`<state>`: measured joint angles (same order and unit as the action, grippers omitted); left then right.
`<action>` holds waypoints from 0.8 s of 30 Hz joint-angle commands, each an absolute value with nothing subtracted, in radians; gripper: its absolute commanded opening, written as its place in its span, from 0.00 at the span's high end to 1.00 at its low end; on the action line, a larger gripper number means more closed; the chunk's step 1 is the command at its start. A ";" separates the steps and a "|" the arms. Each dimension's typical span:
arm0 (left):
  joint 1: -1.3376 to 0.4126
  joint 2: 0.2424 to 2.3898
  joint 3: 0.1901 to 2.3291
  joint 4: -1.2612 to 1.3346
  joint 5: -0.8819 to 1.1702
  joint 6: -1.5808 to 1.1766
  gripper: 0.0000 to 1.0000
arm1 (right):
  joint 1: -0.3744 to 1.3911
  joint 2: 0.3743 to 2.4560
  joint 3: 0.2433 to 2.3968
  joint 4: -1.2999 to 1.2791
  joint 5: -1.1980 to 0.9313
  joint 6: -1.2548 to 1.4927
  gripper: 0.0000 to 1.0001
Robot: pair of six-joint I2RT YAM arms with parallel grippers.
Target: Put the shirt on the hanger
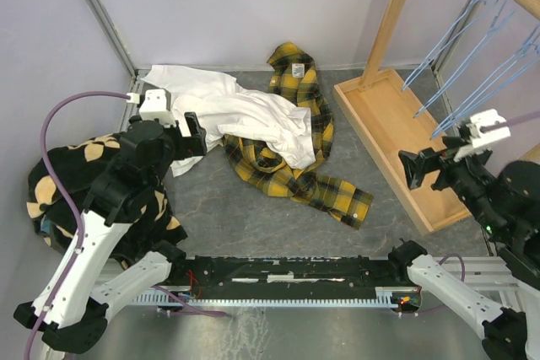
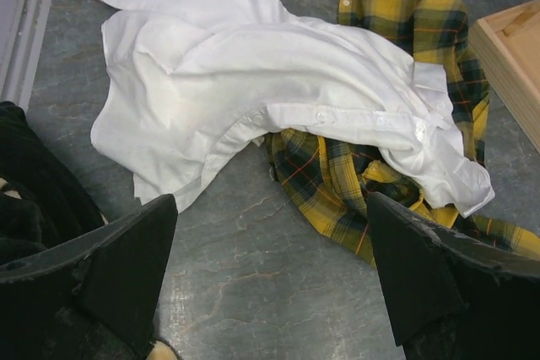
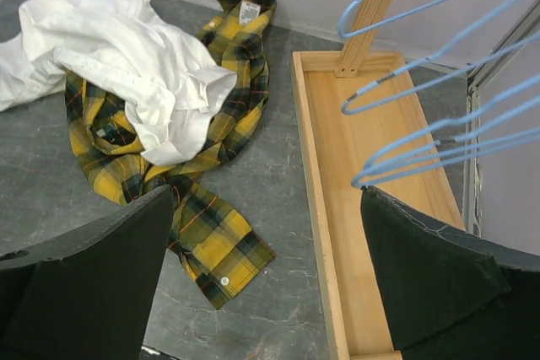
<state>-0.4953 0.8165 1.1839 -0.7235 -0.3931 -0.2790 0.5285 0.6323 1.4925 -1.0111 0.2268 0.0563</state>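
Note:
The yellow and black plaid shirt (image 1: 316, 103) lies crumpled on the grey table, its collar and white label at the back and one sleeve trailing toward the front right. A white garment (image 1: 253, 115) covers its left part. The shirt (image 2: 337, 196) also lies ahead of my left gripper (image 2: 270, 233), which hovers open over bare table. In the top view the left gripper (image 1: 196, 134) sits at the white garment's left edge. My right gripper (image 1: 416, 169) is open and empty by the rack's near end, to the right of the shirt's cuff (image 3: 215, 250). Several light-blue wire hangers (image 1: 460, 111) hang from the rack's rail; each hanger (image 3: 359, 179) is untouched.
A wooden rack with a long tray-like base (image 1: 396, 137) and an upright post stands at the right. A black fleece with tan patches (image 1: 59, 187) lies under the left arm. Walls close the back and sides.

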 commanded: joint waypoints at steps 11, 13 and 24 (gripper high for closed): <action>-0.499 0.813 1.113 -0.723 -0.394 -0.369 0.01 | 0.532 0.884 1.572 -0.897 0.073 0.096 0.01; -0.499 0.809 1.104 -0.723 -0.395 -0.374 0.01 | 0.532 0.908 1.572 -0.883 0.064 0.100 0.01; -0.499 0.804 1.017 -0.707 -0.399 -0.393 0.01 | 0.599 0.993 1.529 -0.838 0.083 0.135 0.01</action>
<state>-0.4953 0.8104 1.0504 -0.7383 -0.3901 -0.3466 0.5632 0.9749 1.5417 -0.8989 0.0685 0.1120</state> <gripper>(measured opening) 0.991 0.990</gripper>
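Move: The white shirt lies about 17 cm ahead of the left hand, some 4 cm to its right and 30 cm below; the plaid shirt stands about 12 cm ahead and 20 cm right of that hand, the dark blanket roughly 28 cm to its left and 3 cm back. From the right hand the white shirt is some 28 cm ahead, 35 cm left and 38 cm below, the plaid shirt about 24 cm ahead and 19 cm left, the wooden tray 20 cm ahead and 11 cm right. The right hand swings away from the blue hangers and in towards the two shirts, about 9 cm left and 7.5 cm forward with a slight sink, its open fingers tipping down and turning counter-clockwise by some 10 degrees each. Meanwhile the left hand sinks about 5.5 cm in two steps with a short pause between, towards the white shirt's near side, tilting a little further down with its fingers still wide open and touching nothing. ##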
